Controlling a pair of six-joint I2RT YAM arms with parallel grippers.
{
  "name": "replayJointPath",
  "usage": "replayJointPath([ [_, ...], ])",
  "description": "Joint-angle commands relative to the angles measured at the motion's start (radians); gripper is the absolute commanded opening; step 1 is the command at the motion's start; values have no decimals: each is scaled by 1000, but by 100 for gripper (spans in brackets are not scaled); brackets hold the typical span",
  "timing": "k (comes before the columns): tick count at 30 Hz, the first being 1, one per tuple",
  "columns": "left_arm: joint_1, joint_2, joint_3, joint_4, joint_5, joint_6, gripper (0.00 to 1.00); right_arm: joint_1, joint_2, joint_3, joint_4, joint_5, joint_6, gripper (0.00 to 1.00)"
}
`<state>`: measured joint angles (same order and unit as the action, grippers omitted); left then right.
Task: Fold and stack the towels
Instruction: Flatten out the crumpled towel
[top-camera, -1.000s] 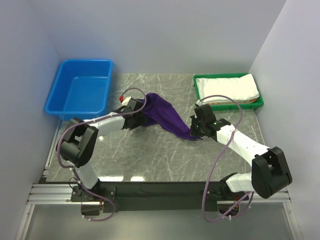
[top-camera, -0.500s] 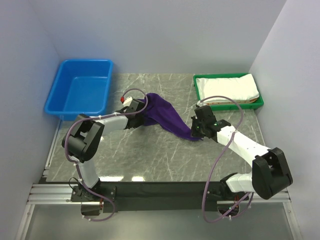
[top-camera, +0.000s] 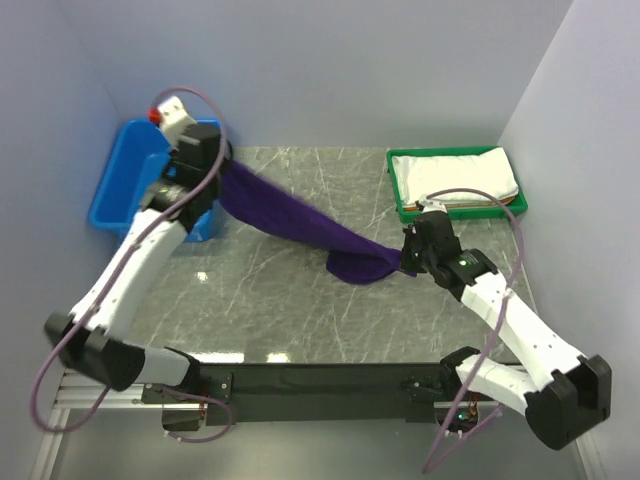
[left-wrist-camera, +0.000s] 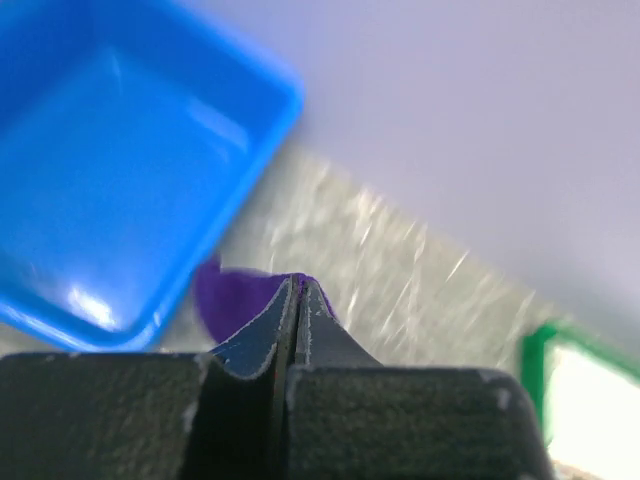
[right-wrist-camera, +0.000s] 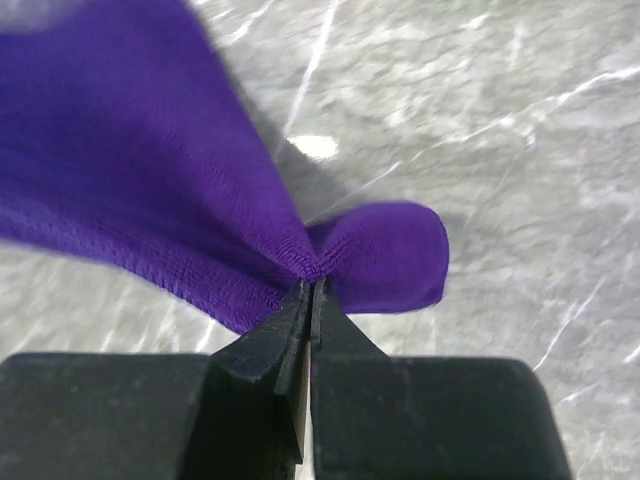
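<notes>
The dark purple towel (top-camera: 300, 225) hangs stretched in a sagging band between my two grippers, above the marble table (top-camera: 290, 300). My left gripper (top-camera: 222, 172) is raised by the blue bin, shut on the towel's left end; in the left wrist view its fingertips (left-wrist-camera: 297, 287) pinch purple cloth (left-wrist-camera: 232, 295). My right gripper (top-camera: 408, 258) is shut on the right end, where a loose fold droops (top-camera: 360, 268). The right wrist view shows that gripper (right-wrist-camera: 311, 285) biting the gathered purple towel (right-wrist-camera: 150, 180). A folded white towel (top-camera: 465, 177) lies in the green tray (top-camera: 398, 185).
A blue bin (top-camera: 140, 195) stands at the back left, partly behind my raised left arm, and shows up close in the left wrist view (left-wrist-camera: 110, 170). The green tray's corner (left-wrist-camera: 540, 345) shows there too. Grey walls close in the back and both sides.
My left gripper closed on the towel's left end, then rose and swung back-left toward the blue bin, pulling the bunched towel into a long band. The right gripper shifted slightly right.
</notes>
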<state>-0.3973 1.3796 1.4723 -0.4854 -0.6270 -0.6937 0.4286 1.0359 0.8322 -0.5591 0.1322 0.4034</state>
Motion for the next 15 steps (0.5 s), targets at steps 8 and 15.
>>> replayJointPath([
  [8,29,74,429,-140,-85,336,2,-4,-194,-22,-163,-278,31,2],
  [15,20,353,557,-53,98,350,2,-5,-194,-102,-104,-467,66,2],
])
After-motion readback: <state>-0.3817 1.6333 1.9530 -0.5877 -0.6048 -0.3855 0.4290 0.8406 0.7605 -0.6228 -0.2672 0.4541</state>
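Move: Both hands already hold the stretched purple towel, whose middle hangs some 7 cm back, 19 cm right and 14 cm below the left hand. The open table for it lies about 8 cm back, 19 cm right and 33 cm below that hand; the blue bin is 11 cm ahead, 16 cm left, far below. From the right hand, the open table is about 6 cm ahead, 19 cm left, 14 cm down; the green tray is 23 cm ahead, 12 cm right. Still pinching its end of the purple towel, the left hand whips upward about 13 cm while drawing slightly back, then swings forward some 8 cm and starts down, rolling its left side up. The right hand keeps its end and pulls back towards the robot about 7 cm and a little left, rising and then sinking again as it turns counter-clockwise and rolls its left side up, so the towel is flicked between the two. ##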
